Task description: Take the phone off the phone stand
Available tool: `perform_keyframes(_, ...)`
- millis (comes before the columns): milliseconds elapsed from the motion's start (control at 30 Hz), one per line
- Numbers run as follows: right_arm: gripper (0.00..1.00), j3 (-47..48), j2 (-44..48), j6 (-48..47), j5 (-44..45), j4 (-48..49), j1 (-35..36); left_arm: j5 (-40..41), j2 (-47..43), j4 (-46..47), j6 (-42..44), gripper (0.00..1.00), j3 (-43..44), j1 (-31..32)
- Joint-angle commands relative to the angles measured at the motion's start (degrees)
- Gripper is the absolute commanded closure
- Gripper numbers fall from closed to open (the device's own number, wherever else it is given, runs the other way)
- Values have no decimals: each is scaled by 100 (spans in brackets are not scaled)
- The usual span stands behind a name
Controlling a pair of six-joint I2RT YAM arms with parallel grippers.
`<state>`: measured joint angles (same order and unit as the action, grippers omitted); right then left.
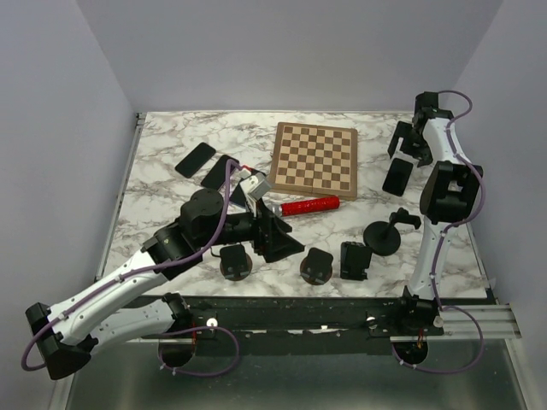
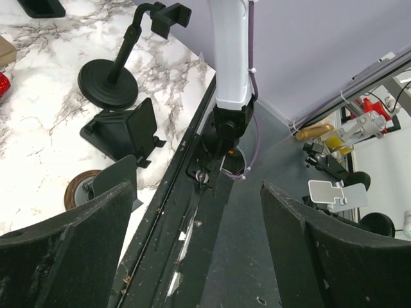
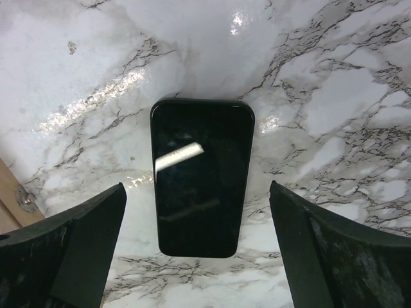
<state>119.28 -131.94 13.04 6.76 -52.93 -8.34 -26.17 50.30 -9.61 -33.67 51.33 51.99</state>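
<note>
A black phone [image 3: 201,176] lies flat, screen up, on the marble table, apart from any stand; it also shows in the top view [image 1: 397,176]. My right gripper [image 3: 198,186] hovers above it, open, one finger on each side, not touching; in the top view it [image 1: 408,142] is at the far right. A gooseneck phone stand [image 1: 381,236] with a round base stands empty at the right front and also shows in the left wrist view [image 2: 109,82]. My left gripper [image 1: 278,239] is open and empty at the front middle, facing the table's near edge [image 2: 198,186].
Three small black stands [image 1: 355,260] [image 1: 317,266] [image 1: 235,261] sit along the front. A chessboard [image 1: 314,159] lies at the back middle, a red cylinder [image 1: 310,206] in front of it. Three more phones [image 1: 196,160] [image 1: 218,171] lie at the back left.
</note>
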Motion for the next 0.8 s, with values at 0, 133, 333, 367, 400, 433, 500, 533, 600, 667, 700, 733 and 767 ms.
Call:
perform_keyframes(0,0,339,363,-82,63,-301,-13,378,-199,-336,172,12,225,13)
perform_keyframes(133,0,-16,1173,22,78,-186,22,1008,-384,-618,412,12,419,14)
perform_keyframes(333,0,-1379,3417,229,-279,686,244,2554,-745,-936,746,12,661,-4)
perform_keyframes(367,0,-1620,3847,300,-338,831,269,2934,-816,-955,793,12,681,-4)
perform_keyframes(400,0,-1878,4212,328,-496,937,287,3175,-871,-947,851,12,702,-13)
perform_keyframes(433,0,-2082,4623,367,-619,1055,288,3410,-934,-931,904,11,715,-22)
perform_keyframes(500,0,-2477,5368,442,-963,1185,289,3807,-1048,-858,1037,11,736,-36)
perform_keyframes(533,0,-2743,5720,492,-1164,1302,289,4013,-1104,-806,1103,11,744,-39)
perform_keyframes(600,0,-3275,6471,539,-1423,1536,288,4351,-1203,-721,1235,11,773,-57)
perform_keyframes(667,0,-3707,7161,607,-1458,1601,283,4651,-1310,-635,1402,11,806,-66)
perform_keyframes(700,0,-3897,7491,643,-1446,1582,284,4788,-1371,-595,1488,11,808,-66)
perform_keyframes(733,0,-4028,7799,669,-1454,1540,289,4954,-1431,-547,1556,11,808,-74)
perform_keyframes(767,0,-4164,8061,682,-1472,1491,289,5115,-1507,-504,1639,11,808,-74)
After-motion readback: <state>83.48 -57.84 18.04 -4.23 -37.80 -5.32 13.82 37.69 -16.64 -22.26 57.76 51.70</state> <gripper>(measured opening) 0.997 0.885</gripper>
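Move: The phone just laid down is under the open right gripper, its middle about 4 cm back, 2 cm to the left and some 5 cm below. The chessboard's middle lies roughly 35 cm to the right hand's left and 3 cm farther out. The round-based stand, now empty, is about 26 cm back and 8 cm left of that hand. From the left hand the phone is some 36 cm ahead, 48 cm right and 29 cm down. Leave the phone where it lies: with the fingers kept wide open, lift the right gripper about 33 cm, slowly at first, then sweep it back some 20 cm and a little left too, tipping the fingers up from the table to point forward. Meanwhile swing the empty left gripper left, up and forward, away from that phone, turning it about 40 degrees counter-clockwise, fingers still open. ##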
